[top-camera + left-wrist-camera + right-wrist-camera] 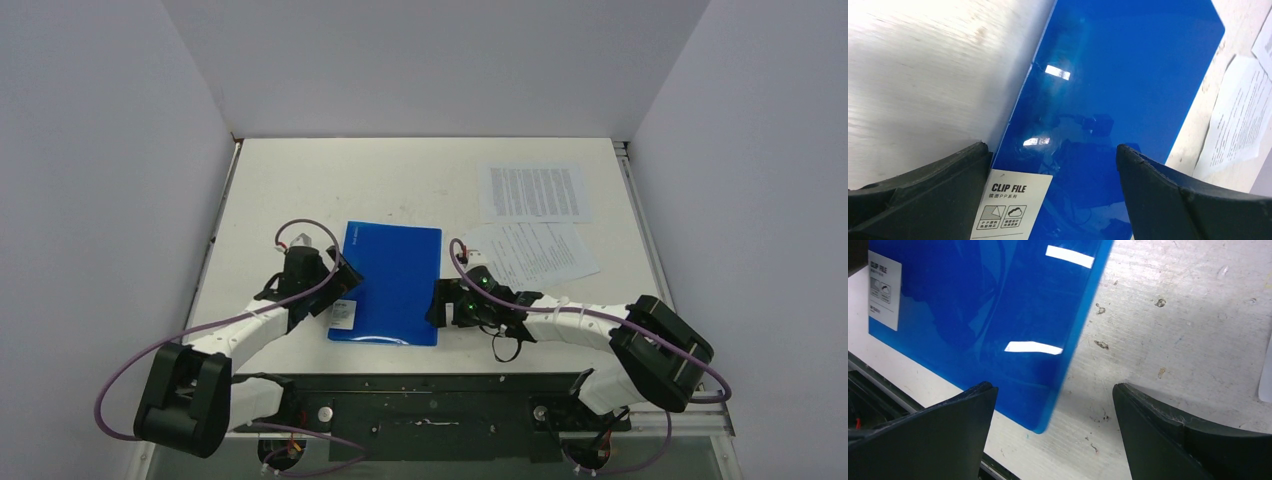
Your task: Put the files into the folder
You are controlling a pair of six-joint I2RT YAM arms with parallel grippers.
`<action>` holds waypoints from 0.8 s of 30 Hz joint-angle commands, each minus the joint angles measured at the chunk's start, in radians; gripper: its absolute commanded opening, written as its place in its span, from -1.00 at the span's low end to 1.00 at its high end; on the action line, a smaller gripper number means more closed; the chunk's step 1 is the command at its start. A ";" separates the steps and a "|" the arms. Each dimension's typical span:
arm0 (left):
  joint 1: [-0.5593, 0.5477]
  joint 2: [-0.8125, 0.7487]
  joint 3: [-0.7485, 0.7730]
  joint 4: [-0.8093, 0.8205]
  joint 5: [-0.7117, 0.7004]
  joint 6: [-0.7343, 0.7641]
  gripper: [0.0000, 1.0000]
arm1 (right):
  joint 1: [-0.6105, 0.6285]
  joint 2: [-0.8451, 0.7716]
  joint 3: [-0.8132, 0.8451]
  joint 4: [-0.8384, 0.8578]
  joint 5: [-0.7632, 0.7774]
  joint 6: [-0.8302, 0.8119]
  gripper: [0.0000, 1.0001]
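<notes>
The blue folder (pixel 390 280) lies closed and flat on the table, its white label (pixel 1010 210) at the near left corner. Two printed files lie to its right: one (pixel 535 192) further back, one (pixel 535 252) skewed and nearer. My left gripper (pixel 340 300) stands open over the folder's near left edge, and the cover (pixel 1118 75) shows between its fingers. My right gripper (pixel 440 305) stands open at the near right corner of the folder (pixel 978 315); that corner sits between the fingers, nothing gripped. The files (pixel 1240 115) show at the right of the left wrist view.
White walls enclose the table on the left, back and right. A black rail (pixel 430 385) runs along the near edge by the arm bases. Purple cables (pixel 300 228) loop off both arms. The table (pixel 1173 315) is scuffed and stained.
</notes>
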 commanded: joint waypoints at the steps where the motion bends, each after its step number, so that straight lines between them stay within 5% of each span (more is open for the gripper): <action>1: -0.037 0.030 -0.007 0.039 0.000 -0.014 0.94 | -0.006 0.006 -0.036 0.059 -0.052 0.003 0.80; 14: -0.165 0.053 0.002 0.080 0.026 -0.009 0.93 | 0.025 0.004 -0.113 0.129 -0.082 0.054 0.79; 24: -0.305 -0.027 -0.055 0.094 0.025 -0.076 0.93 | 0.058 -0.145 -0.205 0.053 -0.025 0.105 0.80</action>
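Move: Spread open at the blue folder's left edge, the left hand has the folder's middle roughly 9 cm to its right, 1 cm ahead and 2 cm below; the white label is about 5 cm back and 2 cm to the left. From the right hand, above the folder's near right corner, the folder's middle lies some 12 cm left and 8 cm ahead, while the lower sheet lies about 20 cm right and 17 cm ahead. Pushing the folder along the table with its left finger against the left edge, the open left hand slides about 5 cm right, easing back 2 cm towards the end and turning roughly 10 degrees clockwise. The right hand, also open, edges left about 1 cm, then draws back some 2 cm and returns right, its outer finger meeting the folder's right edge. ##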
